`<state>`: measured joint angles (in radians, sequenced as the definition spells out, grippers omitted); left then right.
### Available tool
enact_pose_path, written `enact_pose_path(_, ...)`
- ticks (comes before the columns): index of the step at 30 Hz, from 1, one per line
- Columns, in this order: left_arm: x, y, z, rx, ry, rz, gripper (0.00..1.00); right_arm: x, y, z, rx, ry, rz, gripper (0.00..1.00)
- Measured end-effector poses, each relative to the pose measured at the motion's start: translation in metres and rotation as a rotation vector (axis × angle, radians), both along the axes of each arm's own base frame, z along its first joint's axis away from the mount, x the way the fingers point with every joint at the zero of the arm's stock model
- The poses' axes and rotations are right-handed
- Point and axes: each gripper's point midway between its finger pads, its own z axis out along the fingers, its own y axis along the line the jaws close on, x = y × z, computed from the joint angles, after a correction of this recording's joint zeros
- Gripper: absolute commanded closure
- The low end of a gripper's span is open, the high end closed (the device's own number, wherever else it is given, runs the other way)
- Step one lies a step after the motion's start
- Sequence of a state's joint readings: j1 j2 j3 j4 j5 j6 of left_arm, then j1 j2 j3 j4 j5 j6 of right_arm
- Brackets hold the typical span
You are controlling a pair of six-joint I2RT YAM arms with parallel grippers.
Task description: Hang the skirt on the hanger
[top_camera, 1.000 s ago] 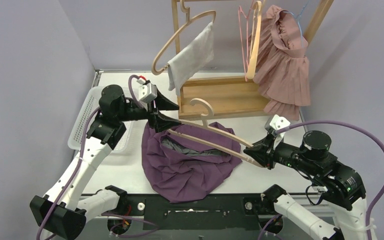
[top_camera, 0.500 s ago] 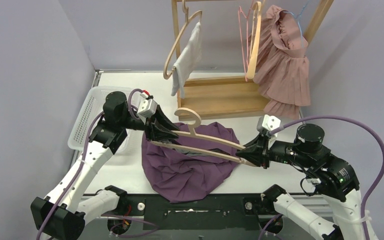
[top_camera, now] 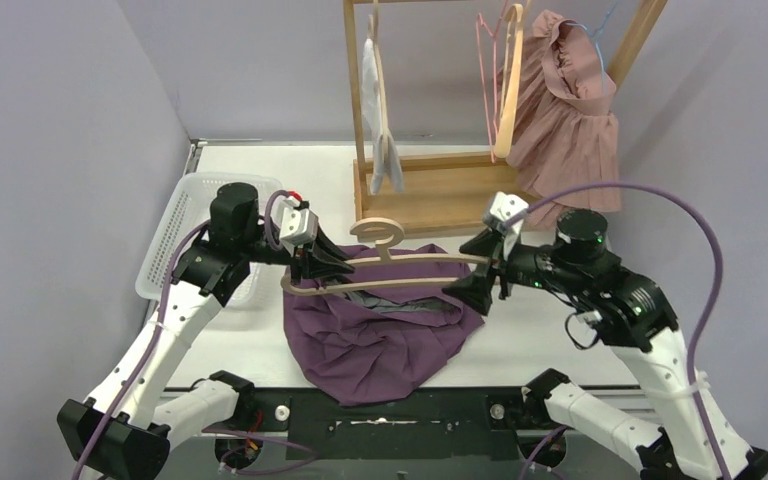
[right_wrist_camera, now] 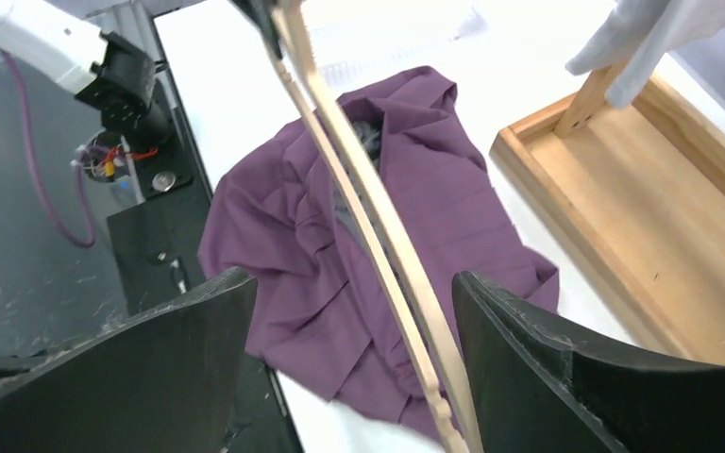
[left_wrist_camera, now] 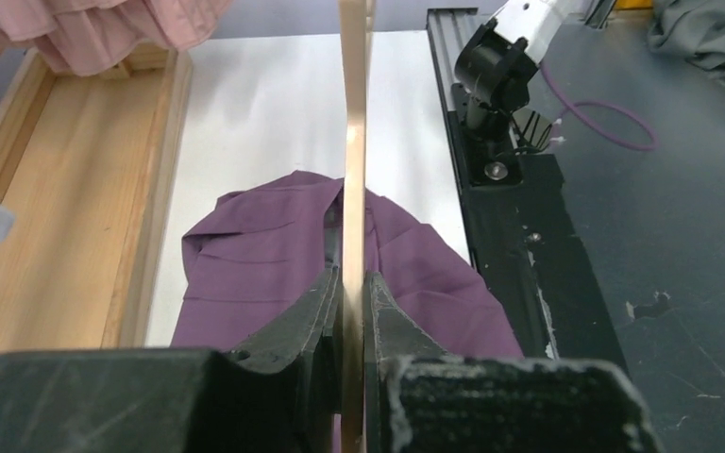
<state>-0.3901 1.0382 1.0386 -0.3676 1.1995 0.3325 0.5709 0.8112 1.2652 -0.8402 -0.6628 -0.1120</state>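
Note:
A purple skirt [top_camera: 370, 335] lies crumpled on the white table, seen also as the skirt [left_wrist_camera: 255, 255] and the skirt [right_wrist_camera: 283, 236] in the wrist views. A bare wooden hanger [top_camera: 395, 268] hovers level above it, hook toward the rack. My left gripper [top_camera: 338, 266] is shut on the hanger's left end; in the left wrist view the hanger [left_wrist_camera: 352, 142] runs edge-on out of the left gripper [left_wrist_camera: 352, 283]. My right gripper [top_camera: 472, 278] stands open around the right end. In its view the hanger [right_wrist_camera: 368, 208] passes between the spread fingers of the right gripper [right_wrist_camera: 351, 278] without touching.
A wooden rack [top_camera: 440, 190] stands behind the skirt. A grey cloth [top_camera: 375, 100] on a hanger and a pink dress [top_camera: 565, 120] hang from it. A white basket [top_camera: 175, 230] sits at the left, beside my left arm.
My left gripper closed on the hanger's left end. My right gripper let go of the right end, opened wide and moved left. The hanger levelled; the grey cloth swung back.

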Motion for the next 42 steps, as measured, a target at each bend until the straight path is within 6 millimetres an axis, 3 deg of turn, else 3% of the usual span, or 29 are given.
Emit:
enact_pose_path(5, 0.007, 0.001, -0.008, 0.033, -0.005, 0.034, 1.00, 0.039, 0.034, 0.001, 0.018, -0.018, 0.033, 0.24)
enact_pose_path(8, 0.009, 0.002, -0.011, 0.045, -0.005, 0.044, 1.00, 0.052, 0.065, -0.011, 0.007, -0.011, 0.101, 0.28)
enact_pose_path(13, 0.009, 0.003, -0.014, 0.059, -0.002, 0.051, 1.00, 0.051, 0.102, -0.030, -0.003, 0.001, 0.226, 0.53)
enact_pose_path(16, 0.008, 0.003, -0.016, 0.065, 0.007, 0.053, 1.00, 0.051, 0.112, -0.031, 0.030, -0.014, 0.263, 0.70)
enact_pose_path(18, 0.008, 0.003, -0.016, 0.067, 0.008, 0.053, 1.00, 0.050, 0.115, -0.029, 0.052, -0.025, 0.281, 0.74)
enact_pose_path(24, 0.008, 0.003, -0.017, 0.068, 0.016, 0.055, 1.00, 0.044, 0.122, -0.027, 0.091, -0.033, 0.324, 0.78)
enact_pose_path(26, 0.007, 0.003, -0.016, 0.064, 0.025, 0.053, 1.00, 0.042, 0.123, -0.025, 0.099, -0.039, 0.334, 0.93)
enact_pose_path(27, 0.007, 0.003, -0.015, 0.061, 0.029, 0.054, 0.92, 0.041, 0.124, -0.024, 0.104, -0.043, 0.342, 0.98)
enact_pose_path(29, 0.007, 0.003, -0.013, 0.057, 0.038, 0.062, 0.73, 0.039, 0.125, -0.023, 0.110, -0.046, 0.358, 1.00)
enact_pose_path(33, 0.016, 0.004, -0.011, 0.038, 0.048, 0.160, 0.65, 0.043, 0.125, -0.029, 0.095, -0.048, 0.333, 1.00)
enact_pose_path(38, 0.035, 0.016, -0.022, -0.005, 0.148, 0.406, 0.65, 0.042, 0.100, -0.050, 0.028, -0.039, 0.221, 1.00)
enact_pose_path(42, 0.061, 0.037, -0.047, -0.028, 0.360, 0.713, 0.59, 0.026, 0.065, -0.041, 0.028, -0.088, 0.128, 1.00)
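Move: The hanger, still pinched near its left end by the left hand, has its middle just below the hook about 11 cm left of the open right hand, 3 cm ahead and 1 cm lower. From the left hand, that middle is some 6 cm right and 1 cm ahead. The purple skirt lies about 28 cm below the left hand, 2 cm ahead and 6 cm right; the white basket is roughly 20 cm ahead, 19 cm left, 27 cm below. The right fingers close on the hanger by its middle after sliding open along it, about 12 cm left with some 5 cm forward, while swinging some 20 degrees counter-clockwise. Only then do the left fingers open and let go; that hand goes forward, down and slightly left, turning counter-clockwise and tipping down. The right hand keeps its pinch and heads back to the right. ##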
